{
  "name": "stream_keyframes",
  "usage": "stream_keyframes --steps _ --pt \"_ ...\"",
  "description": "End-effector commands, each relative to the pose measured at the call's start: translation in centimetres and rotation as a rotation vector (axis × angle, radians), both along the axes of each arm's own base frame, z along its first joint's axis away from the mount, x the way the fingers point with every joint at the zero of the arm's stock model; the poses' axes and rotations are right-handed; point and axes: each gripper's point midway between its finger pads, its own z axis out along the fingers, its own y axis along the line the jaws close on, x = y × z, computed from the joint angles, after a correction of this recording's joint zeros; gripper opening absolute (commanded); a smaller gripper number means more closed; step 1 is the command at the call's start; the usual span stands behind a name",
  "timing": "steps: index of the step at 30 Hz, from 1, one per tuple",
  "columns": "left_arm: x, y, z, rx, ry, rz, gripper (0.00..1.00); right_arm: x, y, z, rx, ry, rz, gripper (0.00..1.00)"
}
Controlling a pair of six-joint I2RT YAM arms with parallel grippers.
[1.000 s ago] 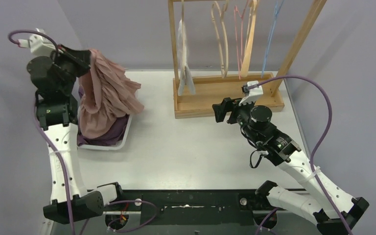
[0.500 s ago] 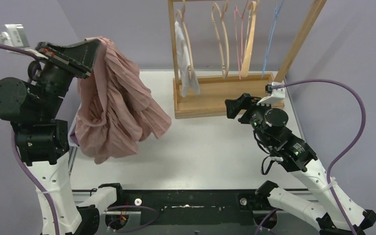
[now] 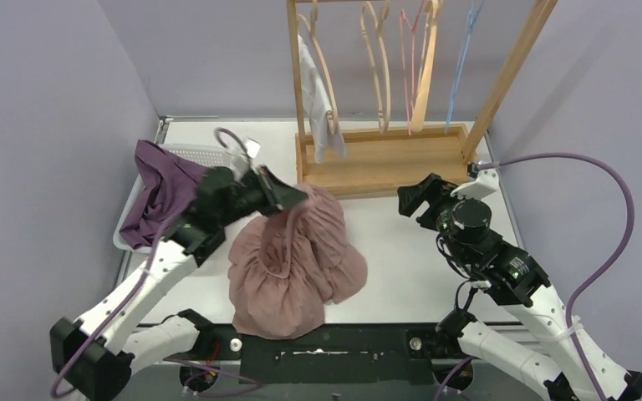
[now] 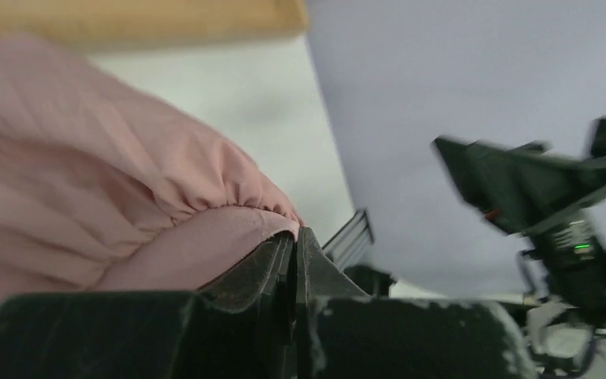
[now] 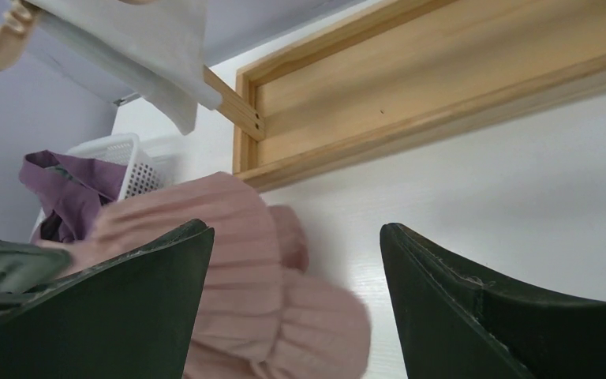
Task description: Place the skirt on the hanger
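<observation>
The pink pleated skirt lies bunched on the table's middle, its waistband lifted. My left gripper is shut on that waistband; in the left wrist view the jaws meet on the gathered edge of the skirt. My right gripper hangs open to the right of the skirt, nothing between its fingers. In the right wrist view, the skirt lies ahead of the right gripper and to its left. Bare wooden hangers hang on the rack behind.
The wooden rack's base stands at the back, with a white garment on its leftmost hanger and pink and blue hangers. A white basket with purple cloth sits at the left.
My left arm has swung down from high over the basket to the table's middle, bringing the skirt down onto the table. The right arm has drawn back a little to the right.
</observation>
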Motion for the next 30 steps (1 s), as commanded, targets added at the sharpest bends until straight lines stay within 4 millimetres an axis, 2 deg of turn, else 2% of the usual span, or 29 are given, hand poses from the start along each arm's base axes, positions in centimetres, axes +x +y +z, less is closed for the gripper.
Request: stream_keyframes --steps 1,3,5,7,8,10,13,16,18,22,25,28,30 --pt "-1.2 -8.0 -4.9 0.04 0.009 -0.053 0.0 -0.3 -1.1 -2.4 0.035 0.062 -0.079 0.79" --pt "-1.7 -11.6 -8.0 0.117 0.04 -0.108 0.0 -0.6 -1.3 -3.7 0.04 0.096 -0.096 0.79" --pt "-1.5 -13.9 -10.1 0.198 0.064 -0.137 0.02 -1.0 -1.7 -5.0 0.051 0.128 -0.121 0.79" --pt "-1.3 -15.2 -11.3 0.244 0.075 -0.163 0.19 -1.5 -2.3 -6.1 0.06 0.155 -0.148 0.79" --pt "-1.1 -15.4 -11.8 0.262 0.084 -0.168 0.32 -1.7 -2.5 -6.5 0.068 0.163 -0.156 0.8" --pt "-1.0 -15.1 -12.4 0.298 0.098 -0.17 0.48 -2.0 -2.5 -7.2 0.067 0.169 -0.143 0.8" --pt "-1.2 -13.4 -12.5 0.334 0.106 -0.16 0.6 -2.5 -2.1 -7.7 0.064 0.178 -0.109 0.81" --pt "-1.6 -10.9 -12.2 0.35 0.124 -0.149 0.63 -2.7 -1.1 -8.0 0.055 0.184 -0.04 0.83" --pt "-1.7 -8.7 -11.3 0.335 0.127 -0.122 0.63 -2.8 0.5 -7.8 0.054 0.176 0.054 0.84" --pt "-2.5 -4.7 -10.7 0.335 0.138 -0.058 0.64 -2.8 4.3 -7.2 0.082 0.178 0.234 0.84" --pt "-3.3 -1.7 -11.9 0.376 0.17 0.021 0.63 -2.5 7.0 -7.0 0.109 0.201 0.324 0.83" --pt "-4.2 1.6 -15.0 0.466 0.264 0.124 0.61 -2.0 9.5 -7.2 0.128 0.229 0.36 0.81" --pt "-5.0 2.8 -16.6 0.51 0.322 0.148 0.59 -1.7 10.9 -7.7 0.114 0.253 0.35 0.8"
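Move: The left hand still holds the skirt's waistband; the table spot for the skirt lies about 5 cm back and some 30 below, neither left nor right. The wooden tray is about 25 cm ahead and 22 right of this hand, the basket 14 ahead and 38 left, both near table height. From the open right hand, the hanging skirt's middle is about 25 cm left, 5 back and 17 below. Left hand swings skirt down-right 20 cm, releases it, returns left; right hand sinks 10 cm, then heads left. ##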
